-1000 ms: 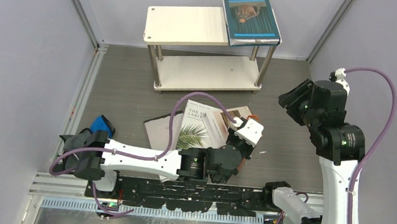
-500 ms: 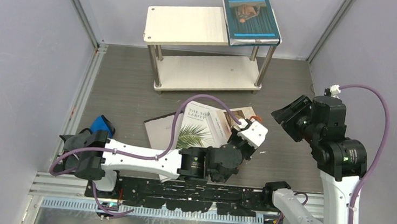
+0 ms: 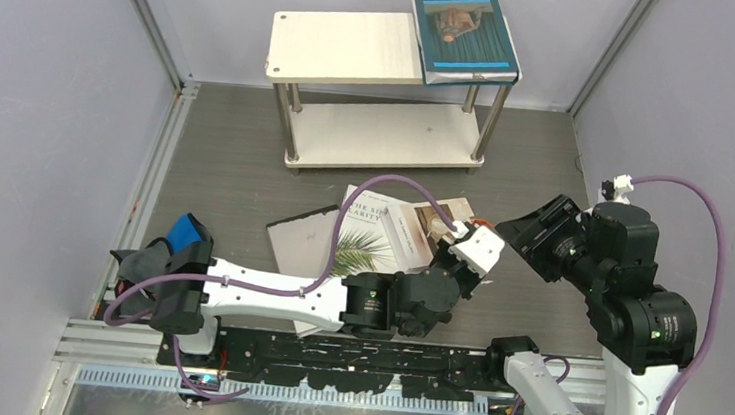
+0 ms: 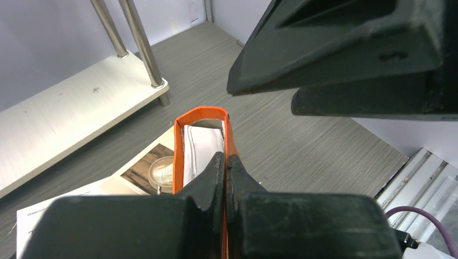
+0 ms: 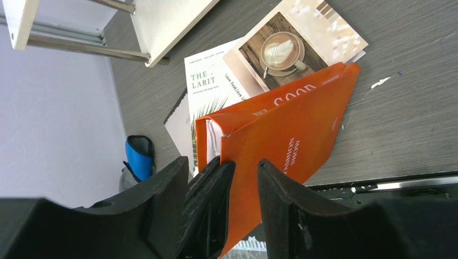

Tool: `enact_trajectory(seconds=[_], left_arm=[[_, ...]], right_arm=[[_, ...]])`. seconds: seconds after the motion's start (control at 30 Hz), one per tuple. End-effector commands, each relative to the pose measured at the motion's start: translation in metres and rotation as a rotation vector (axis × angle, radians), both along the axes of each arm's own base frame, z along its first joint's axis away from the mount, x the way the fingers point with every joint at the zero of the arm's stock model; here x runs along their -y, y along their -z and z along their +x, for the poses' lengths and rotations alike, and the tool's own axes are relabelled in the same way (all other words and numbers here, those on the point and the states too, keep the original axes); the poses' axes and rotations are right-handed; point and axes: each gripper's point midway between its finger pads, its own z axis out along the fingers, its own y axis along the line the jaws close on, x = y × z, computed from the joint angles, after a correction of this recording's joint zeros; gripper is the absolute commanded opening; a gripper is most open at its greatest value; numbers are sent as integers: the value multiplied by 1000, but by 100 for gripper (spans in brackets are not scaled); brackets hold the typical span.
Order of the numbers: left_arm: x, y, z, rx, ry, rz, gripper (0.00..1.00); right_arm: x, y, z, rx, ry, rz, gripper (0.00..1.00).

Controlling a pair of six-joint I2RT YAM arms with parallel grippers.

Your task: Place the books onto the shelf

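Note:
My left gripper (image 4: 226, 162) is shut on one cover of the orange "GOOD" book (image 5: 302, 129), which stands on edge and slightly open, white pages showing. My right gripper (image 5: 222, 167) is open right beside it, its fingers still short of the left fingers and the pinched cover, not closed on them. Under and beside the orange book lie the beige cup book (image 3: 411, 233), the white palm-leaf book (image 3: 365, 242) and a grey book (image 3: 295, 241). The teal portrait book (image 3: 464, 32) lies on the right end of the shelf's (image 3: 347, 47) top board.
A small blue object (image 3: 189, 232) sits on the floor near the left arm's base. The shelf's lower board (image 4: 70, 113) holds nothing. Grey walls close in on both sides, and a black rail runs along the near edge.
The right arm has come down and leftward to the orange book, its open jaws now near the held cover. The left gripper has shifted slightly right with the book.

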Motion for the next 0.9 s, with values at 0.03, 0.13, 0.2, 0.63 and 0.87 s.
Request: enact_trajectory(seconds=[0.03, 0.13, 0.2, 0.63, 0.87], left_arm=[[9, -26, 0, -12, 17, -94, 0], [13, -25, -2, -15, 25, -95, 0], [14, -26, -1, -16, 26, -98, 0], [23, -23, -3, -18, 49, -103, 0], [29, -22, -6, -29, 76, -109, 0]], right_arm=[[-9, 4, -2, -7, -53, 21, 54], [-10, 9, 0, -16, -56, 22, 54], [-10, 14, 1, -27, -56, 14, 53], [-1, 39, 4, -81, -45, -52, 41], [6, 43, 4, -98, -36, -97, 32]])
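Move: The orange book hangs upright from the left hand; its middle lies about 6 cm ahead of that hand, 4 cm to its right and 11 cm below. From the open right hand the book's middle is some 5 cm ahead, 3 cm left and 14 cm below, its upper edge much nearer. On the table, from the right hand, the coffee-cup book is roughly 16 cm ahead and 10 cm left, the palm-leaf book 11 cm ahead and 23 cm left, both some 32 cm down. The orange book's upper edge, still pinched in the shut left fingers, is what the right hand comes down onto: it sinks about 4.5 cm, tips some 5 to 10 degrees further down, and from halfway closes its jaws partly around the cover beside the left fingertips. The left hand keeps its grip and carries the book about 2 cm to the right, towards those jaws. ##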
